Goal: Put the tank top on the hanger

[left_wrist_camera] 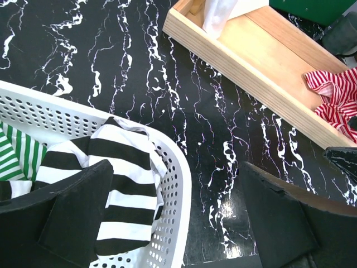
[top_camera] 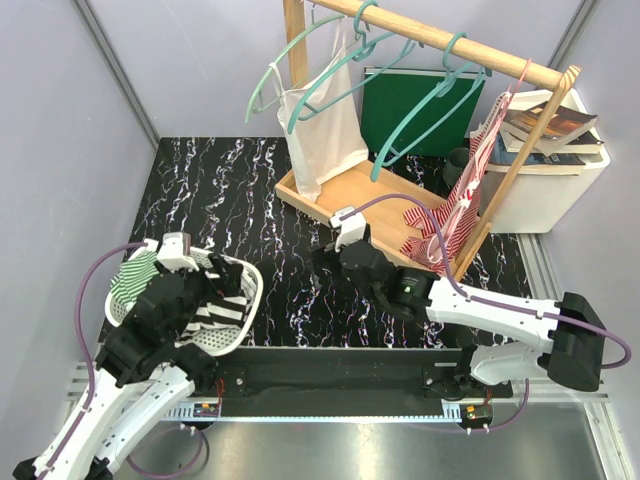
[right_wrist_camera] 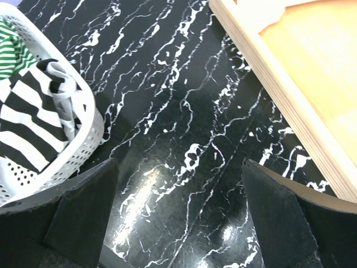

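Observation:
The black-and-white striped tank top (top_camera: 225,300) lies crumpled in a white perforated basket (top_camera: 256,283) at the near left. It also shows in the left wrist view (left_wrist_camera: 122,190) and the right wrist view (right_wrist_camera: 28,123). My left gripper (top_camera: 212,288) is open over the basket's right rim (left_wrist_camera: 181,184), one finger (left_wrist_camera: 67,215) above the tank top and the other (left_wrist_camera: 295,218) outside above the table. It holds nothing. My right gripper (top_camera: 328,260) is open and empty above bare table (right_wrist_camera: 181,223). Three teal hangers hang on the wooden rod; the right one (top_camera: 430,115) is bare.
A plain white tank top (top_camera: 325,130) hangs on the rack. A red-and-white garment (top_camera: 455,215) hangs from a pink hanger (top_camera: 515,85) over the wooden base tray (top_camera: 350,190). A green-striped garment (top_camera: 135,275) shares the basket. A white box with books (top_camera: 560,170) stands far right.

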`<act>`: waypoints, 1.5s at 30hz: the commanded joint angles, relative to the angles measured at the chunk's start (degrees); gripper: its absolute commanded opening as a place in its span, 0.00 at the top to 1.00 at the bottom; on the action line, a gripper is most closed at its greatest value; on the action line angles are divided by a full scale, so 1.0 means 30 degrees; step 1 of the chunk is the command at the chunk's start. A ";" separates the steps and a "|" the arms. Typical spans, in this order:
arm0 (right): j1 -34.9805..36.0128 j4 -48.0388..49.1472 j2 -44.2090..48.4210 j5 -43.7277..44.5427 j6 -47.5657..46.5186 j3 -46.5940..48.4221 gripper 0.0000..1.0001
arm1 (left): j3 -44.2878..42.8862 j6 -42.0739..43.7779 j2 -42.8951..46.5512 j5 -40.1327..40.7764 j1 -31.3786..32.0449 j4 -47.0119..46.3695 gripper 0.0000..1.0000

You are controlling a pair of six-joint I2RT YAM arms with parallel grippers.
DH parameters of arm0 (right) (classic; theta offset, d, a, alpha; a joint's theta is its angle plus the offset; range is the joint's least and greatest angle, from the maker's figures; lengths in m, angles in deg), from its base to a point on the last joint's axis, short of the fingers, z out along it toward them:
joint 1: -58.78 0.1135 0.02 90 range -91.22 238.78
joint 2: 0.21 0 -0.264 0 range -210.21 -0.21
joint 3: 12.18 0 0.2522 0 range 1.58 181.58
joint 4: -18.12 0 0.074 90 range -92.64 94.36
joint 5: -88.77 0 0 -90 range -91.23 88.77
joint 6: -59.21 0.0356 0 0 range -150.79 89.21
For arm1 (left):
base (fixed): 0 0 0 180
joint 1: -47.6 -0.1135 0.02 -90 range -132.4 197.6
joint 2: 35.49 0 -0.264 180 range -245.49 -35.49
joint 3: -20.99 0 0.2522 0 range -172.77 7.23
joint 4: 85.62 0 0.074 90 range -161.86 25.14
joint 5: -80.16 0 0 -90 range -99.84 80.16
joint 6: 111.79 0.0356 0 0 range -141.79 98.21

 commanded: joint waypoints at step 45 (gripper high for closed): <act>-0.1817 0.0936 0.5900 -0.4057 0.3281 -0.5556 0.00 | 0.2027 -0.2955 -0.3854 0.5563 -0.0992 -0.3455 1.00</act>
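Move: The black-and-white striped tank top lies below the left hand, almost level with it, about 4 cm to its left and some 14 cm down, bunched at the right end of the white basket. The basket's middle is about 10 cm to that hand's left and 1 cm ahead; the green striped cloth lies about 19 cm left and 4 cm ahead. From the right hand the tank top is some 24 cm left, 7 cm back and 13 cm down. The left hand, open, lifts barely a centimetre and then plunges about 13 cm into the right end of the basket, drifting some 3 cm left and 2 cm forward while its fingers tip down and swing counter-clockwise about 20 degrees each, then shuts on the tank top's upper fold beside the rim, already rising 2 to 3 cm as it closes. Meanwhile the empty, open right hand eases right, down and back by about 4 cm each, away from the basket, its fingers tipping down some 10 degrees. ##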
